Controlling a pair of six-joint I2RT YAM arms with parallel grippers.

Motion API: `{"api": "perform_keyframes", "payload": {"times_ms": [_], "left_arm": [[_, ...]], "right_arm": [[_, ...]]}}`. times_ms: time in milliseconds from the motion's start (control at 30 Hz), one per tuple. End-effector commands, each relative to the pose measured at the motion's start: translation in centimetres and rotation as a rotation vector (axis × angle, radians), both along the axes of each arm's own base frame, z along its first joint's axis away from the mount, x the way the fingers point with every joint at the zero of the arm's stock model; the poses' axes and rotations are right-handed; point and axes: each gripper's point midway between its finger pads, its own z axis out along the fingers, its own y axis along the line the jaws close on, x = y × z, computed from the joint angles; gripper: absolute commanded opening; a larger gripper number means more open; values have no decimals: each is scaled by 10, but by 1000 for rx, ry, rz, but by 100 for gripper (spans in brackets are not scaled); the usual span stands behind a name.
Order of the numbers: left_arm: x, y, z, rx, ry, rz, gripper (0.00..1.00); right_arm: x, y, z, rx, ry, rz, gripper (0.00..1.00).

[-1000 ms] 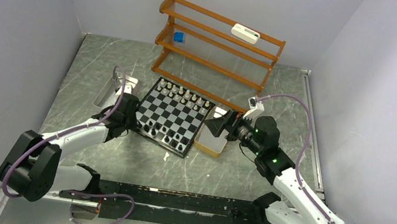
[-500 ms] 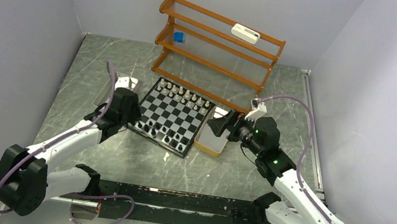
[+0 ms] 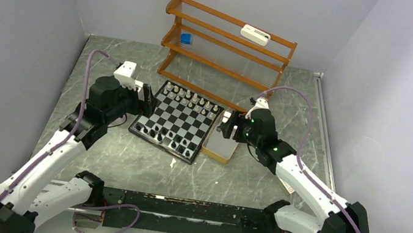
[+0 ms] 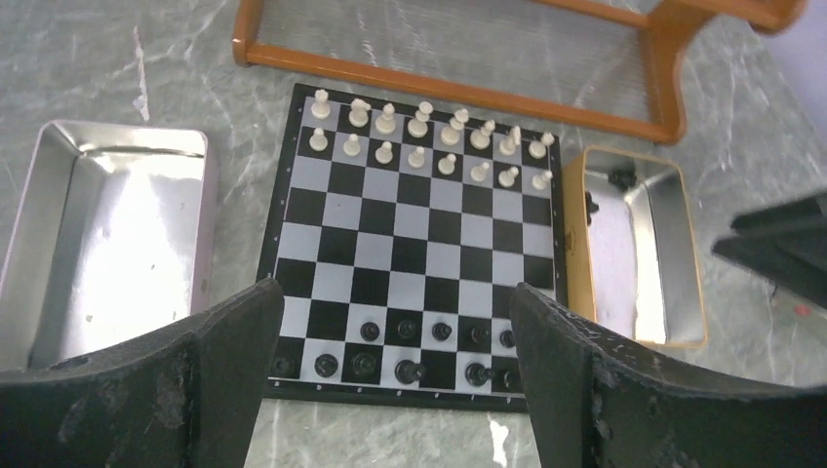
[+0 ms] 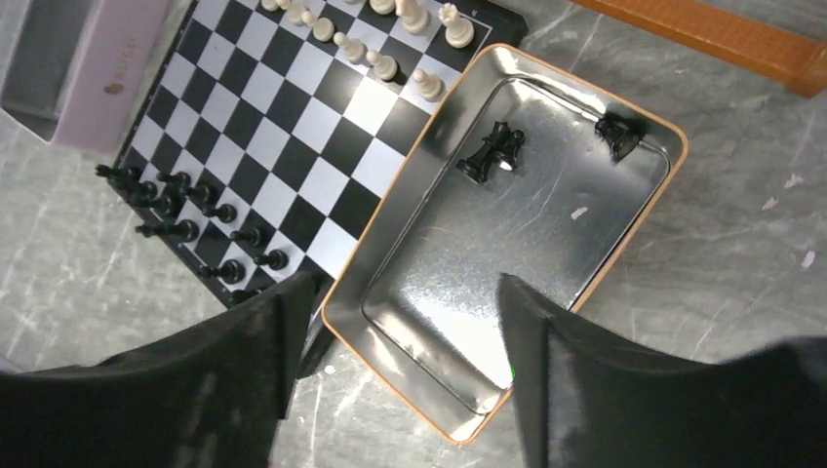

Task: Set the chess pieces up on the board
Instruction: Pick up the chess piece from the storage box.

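The board [image 3: 177, 121] lies mid-table, also seen in the left wrist view [image 4: 414, 244]. White chess pieces [image 4: 429, 136] fill its two far rows. Black chess pieces [image 4: 410, 356] stand along its near rows, with some squares bare. Three more black pieces [image 5: 497, 151] lie in the tan-rimmed tin [image 5: 624, 224] to the right of the board. My left gripper [image 3: 146, 100] hangs open and empty at the board's left edge, its jaws wide above the black rows [image 4: 395, 297]. Over the tin's near end, my right gripper [image 5: 402, 288] is open and holds nothing.
A shiny metal tray [image 4: 59, 195] sits left of the board. A wooden rack [image 3: 226, 51] stands behind it, carrying a blue item [image 3: 186, 38] and a white device [image 3: 255, 35]. Grey walls close in on both sides.
My left gripper has opened wide, risen and drawn back from the board's near-left corner to its left edge. My right gripper has moved lower over the tin.
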Motion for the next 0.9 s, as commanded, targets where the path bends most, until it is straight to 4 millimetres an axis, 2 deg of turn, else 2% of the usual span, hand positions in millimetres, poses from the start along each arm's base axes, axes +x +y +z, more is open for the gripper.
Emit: {"api": "perform_keyframes", "payload": {"times_ms": [0,33,133,267,400,500,600,767,867], "left_arm": [[-26,-3,-11,117,18,-173,89],[-30,-2,-14,130,14,-185,89],[-37,2,-27,156,12,-195,89],[-40,0,-16,136,-31,-205,88],[-43,5,-16,147,-32,-188,88],[-43,11,-11,154,-44,-156,88],[-45,16,-3,149,-75,-135,88],[-48,21,3,147,-98,-108,88],[-49,21,4,145,-104,-109,88]], "right_arm": [[22,2,11,-107,-92,66,59],[26,1,10,-126,-93,60,54],[39,-4,1,-195,-74,29,48],[52,-5,-15,-265,-56,23,38],[66,-7,-27,-386,-53,69,37],[72,-12,-45,-512,18,116,36],[70,5,-49,-450,42,173,35],[76,2,-60,-382,84,24,34],[81,4,-71,-381,95,9,34]]}}
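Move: Two black chess pieces lie together in the storage box, about 11 cm ahead of the right hand, 2 cm to its left and some 12 cm below. From the same hand, the black rook in the box's far corner is roughly 14 cm ahead, 4 cm right and 12 cm down; the nearest white pawn on the board is about 15 cm ahead, 7 cm left and 10 cm down. From the left hand, the pair lies some 9 cm ahead, 25 cm right and 21 cm below. Bring the right gripper forward about 7 cm and down about 6 cm over the storage box towards the two black pieces, mostly level at first and sinking to the end. Roll its left side down some 25 degrees and narrow the wide-open fingers to about a third, touching nothing yet. Meanwhile draw the open left gripper back and slightly left, away from the box. ##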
